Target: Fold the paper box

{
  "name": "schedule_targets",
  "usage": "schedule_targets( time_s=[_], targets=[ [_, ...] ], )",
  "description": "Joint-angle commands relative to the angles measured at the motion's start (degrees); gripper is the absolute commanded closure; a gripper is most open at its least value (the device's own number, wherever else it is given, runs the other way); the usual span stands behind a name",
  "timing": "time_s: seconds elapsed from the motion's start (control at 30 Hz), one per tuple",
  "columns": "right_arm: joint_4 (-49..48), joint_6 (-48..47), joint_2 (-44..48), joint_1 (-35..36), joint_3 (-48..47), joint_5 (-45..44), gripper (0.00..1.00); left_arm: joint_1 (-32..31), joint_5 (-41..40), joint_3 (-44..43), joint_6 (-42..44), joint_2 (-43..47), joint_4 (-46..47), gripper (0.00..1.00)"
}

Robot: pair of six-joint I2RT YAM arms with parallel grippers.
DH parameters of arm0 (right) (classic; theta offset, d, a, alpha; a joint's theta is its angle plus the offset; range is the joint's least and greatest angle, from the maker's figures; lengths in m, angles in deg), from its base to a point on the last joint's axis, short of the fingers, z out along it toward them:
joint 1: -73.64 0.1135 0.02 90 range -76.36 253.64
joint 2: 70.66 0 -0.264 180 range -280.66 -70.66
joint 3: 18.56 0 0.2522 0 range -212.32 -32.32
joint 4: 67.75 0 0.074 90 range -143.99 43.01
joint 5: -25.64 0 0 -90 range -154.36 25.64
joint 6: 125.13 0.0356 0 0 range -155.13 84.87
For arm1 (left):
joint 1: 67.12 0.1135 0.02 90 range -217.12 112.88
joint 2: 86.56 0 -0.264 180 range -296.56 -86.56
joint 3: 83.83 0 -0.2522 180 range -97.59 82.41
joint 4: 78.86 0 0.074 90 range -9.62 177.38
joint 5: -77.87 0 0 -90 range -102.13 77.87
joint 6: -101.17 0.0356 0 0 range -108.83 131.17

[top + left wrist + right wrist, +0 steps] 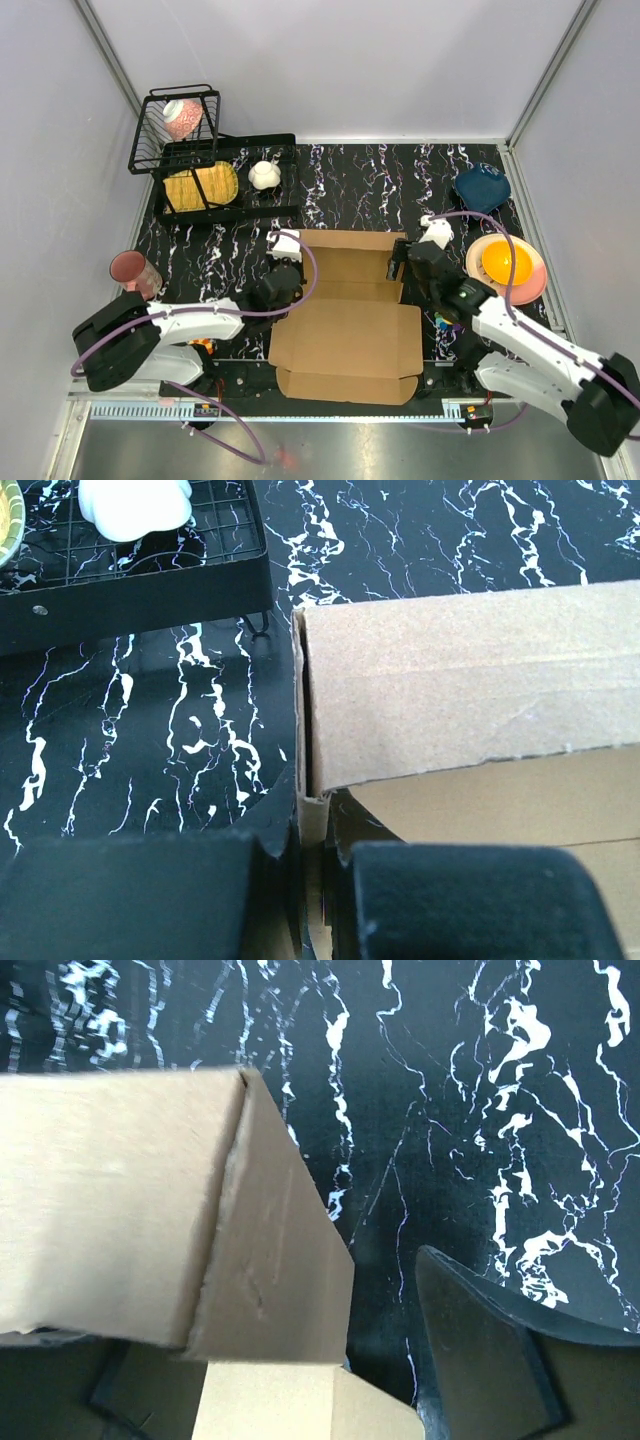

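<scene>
The paper box (350,335) lies mid-table on the black marbled mat, its near panel flat and its far walls folded up. My left gripper (283,283) is at the box's left side. In the left wrist view it (318,880) is shut on the thin upright edge of the left cardboard wall (470,680). My right gripper (403,262) is at the box's far right corner. In the right wrist view it (300,1390) stands open. The folded cardboard corner (100,1200) lies between the jaws, apart from the right finger (480,1360). The other finger is mostly hidden behind the cardboard.
A black dish rack (225,150) at the back left holds a yellow plate (200,185), a white item (264,175) and a pink bowl (183,117). A pink cup (133,270) stands at the left edge. A blue bowl (482,186) and an orange bowl (505,262) sit right.
</scene>
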Motion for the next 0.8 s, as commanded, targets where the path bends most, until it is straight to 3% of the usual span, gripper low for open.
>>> schedule_targets(
  time_s=[0.0,0.03,0.07,0.3,0.47,0.63,0.77],
  targets=[
    [3.4,1.7,7.2,-0.2,-2.0,4.4,0.13,-1.0,-3.6,1.2,-1.5,-1.5,6.2,1.0],
    [5.3,1.6,7.9,-0.2,-3.4,7.0,0.02,-1.1,-4.2,1.2,-1.1,-2.7,6.9,1.0],
    [6.3,1.3,9.0,-0.2,-4.2,8.3,0.0,-1.1,-5.3,0.8,-0.5,-3.4,8.7,1.0],
    [9.5,-0.7,15.8,-0.2,-8.0,19.9,0.0,-1.5,-11.1,-4.1,2.1,-9.4,8.1,1.0],
    [7.4,2.0,20.4,-0.2,-6.7,10.0,0.0,-3.0,-15.6,-2.8,-0.5,-13.1,13.7,1.0],
    [6.7,3.8,16.1,-0.3,-6.6,0.3,0.0,-4.0,-17.0,-0.2,-1.0,-15.1,18.8,1.0],
    [-0.6,3.6,14.0,-1.7,-5.4,2.0,0.0,-4.0,-13.8,1.7,3.6,-16.2,27.0,1.0]
  ],
)
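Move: The left gripper already pinches the box's rear left corner, which is about 2 cm ahead of it; the white cup in the rack is roughly 20 cm ahead and 6 cm to its left, some 7 cm lower. For the right gripper, already partly open, the box's rear right corner is about 3 cm ahead and 1 cm left. The flower toy lies some 10 cm back and 9 cm right of that gripper, about 9 cm below. Raise the right gripper about 10 cm off the box's rear right corner, drawing it back some 4 cm and a little left, fingers spreading fully and its left side rolling up; then ease it forward about 2 cm and slightly down. Meanwhile keep the left gripper's pinch and carry that corner 1.5 cm forward, turning about 10 degrees counter-clockwise. ##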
